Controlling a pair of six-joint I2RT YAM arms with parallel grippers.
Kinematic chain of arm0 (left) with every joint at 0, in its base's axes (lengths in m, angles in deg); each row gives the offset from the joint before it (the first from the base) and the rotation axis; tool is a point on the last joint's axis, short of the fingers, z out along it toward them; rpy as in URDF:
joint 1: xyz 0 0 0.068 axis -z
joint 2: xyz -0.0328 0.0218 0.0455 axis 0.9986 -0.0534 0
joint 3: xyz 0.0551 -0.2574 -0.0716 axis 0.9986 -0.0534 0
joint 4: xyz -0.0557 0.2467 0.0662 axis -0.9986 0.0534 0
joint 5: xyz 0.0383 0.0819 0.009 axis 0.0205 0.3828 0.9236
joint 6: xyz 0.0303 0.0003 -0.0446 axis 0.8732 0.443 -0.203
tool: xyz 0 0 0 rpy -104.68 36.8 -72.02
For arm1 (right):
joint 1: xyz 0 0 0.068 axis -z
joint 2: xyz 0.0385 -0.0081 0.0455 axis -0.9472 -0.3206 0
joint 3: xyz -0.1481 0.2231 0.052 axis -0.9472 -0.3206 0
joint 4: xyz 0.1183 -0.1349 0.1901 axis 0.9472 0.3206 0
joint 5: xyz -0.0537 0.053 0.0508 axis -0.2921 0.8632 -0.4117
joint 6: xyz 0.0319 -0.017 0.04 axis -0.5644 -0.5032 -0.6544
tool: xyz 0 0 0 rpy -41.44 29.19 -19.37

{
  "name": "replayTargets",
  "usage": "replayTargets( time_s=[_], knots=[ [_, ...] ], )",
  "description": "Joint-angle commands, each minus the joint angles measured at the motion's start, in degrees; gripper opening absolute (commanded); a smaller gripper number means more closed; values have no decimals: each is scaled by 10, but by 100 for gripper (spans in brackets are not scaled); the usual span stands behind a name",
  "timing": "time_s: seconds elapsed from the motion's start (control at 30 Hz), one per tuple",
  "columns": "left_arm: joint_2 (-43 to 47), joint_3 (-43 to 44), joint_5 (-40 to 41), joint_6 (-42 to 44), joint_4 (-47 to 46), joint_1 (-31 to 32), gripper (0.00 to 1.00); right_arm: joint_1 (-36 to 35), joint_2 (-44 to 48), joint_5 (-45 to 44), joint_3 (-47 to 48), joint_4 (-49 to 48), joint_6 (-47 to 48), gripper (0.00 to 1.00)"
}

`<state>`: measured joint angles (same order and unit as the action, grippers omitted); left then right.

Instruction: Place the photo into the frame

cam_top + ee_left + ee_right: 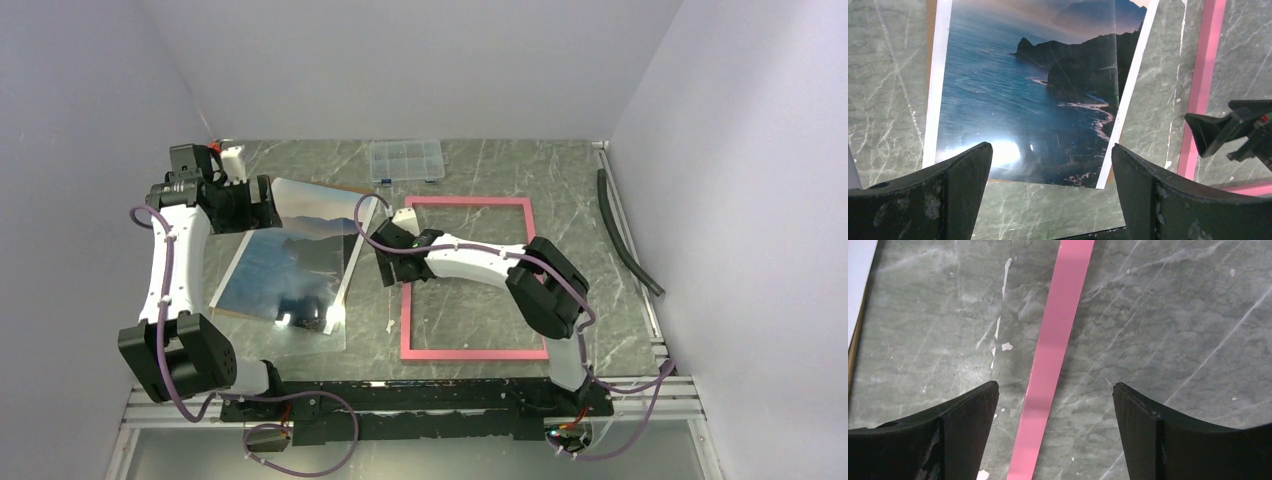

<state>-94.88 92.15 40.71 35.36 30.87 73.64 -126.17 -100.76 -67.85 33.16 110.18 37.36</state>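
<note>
The photo (290, 262), a glossy print of dark mountains and blue sea with a white border, lies flat on a brown backing board left of centre. In the left wrist view the photo (1038, 90) fills the top. The pink frame (470, 204) lies flat on the table to its right. My left gripper (272, 208) hovers over the photo's far end, and in its own view the left gripper (1050, 147) is open and empty. My right gripper (390, 262) hangs over the frame's left rail (1058, 340); seen from the wrist, the right gripper (1055, 386) is open with the rail below its gap.
A clear plastic compartment box (406, 160) sits at the back centre. A black hose (625, 235) runs along the right wall. A glossy clear sheet (300, 335) sticks out past the photo's near edge. Grey walls close in the left, back and right sides.
</note>
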Motion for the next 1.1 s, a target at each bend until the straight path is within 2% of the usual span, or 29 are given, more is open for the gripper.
replayTargets(
  time_s=[0.0,0.33,0.47,0.6,0.67,0.8,1.07],
  knots=[
    [11,17,-31,18,15,-2,95,5,-21,-13,37,0,3,85],
    [-24,39,-72,26,20,-1,95,7,-86,5,73,-11,16,53],
    [-37,39,-93,31,25,-1,95,10,-85,16,80,-9,10,30],
    [-30,9,-120,27,13,4,95,14,-58,42,99,2,4,15],
    [-18,-24,-136,26,-7,17,95,16,-36,56,119,15,-2,12],
    [-1,-72,-98,27,-51,67,95,20,17,102,172,42,-33,8],
    [-29,-56,-95,18,-48,118,95,34,90,194,281,79,-114,4]
  ],
)
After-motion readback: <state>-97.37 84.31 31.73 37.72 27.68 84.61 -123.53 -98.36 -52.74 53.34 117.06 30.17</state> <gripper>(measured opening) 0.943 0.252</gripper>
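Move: From the right hand the frame's left bar is just below, about 2 cm ahead, 2 cm left and 3 cm down. The frame's right bar stands some 26 cm to this hand's right and 2 cm ahead, the photo's middle about 25 cm to its left and 8 cm farther out. For the left hand that same left bar lies roughly 30 cm right, about level fore and aft, 19 cm lower; the photo's middle is 7 cm right, 5 cm ahead, 20 cm down. Down and slightly forward and left, the right hand settles about 2 cm over the frame's left bar, shuts its fingers on the bar near mid-length, then lifts some 15 cm while drifting 5 cm left, its left side rolling up about 25 degrees. The left hand, fingers still open, slides right above the photo towards the bar, sinking late and turning clockwise. ##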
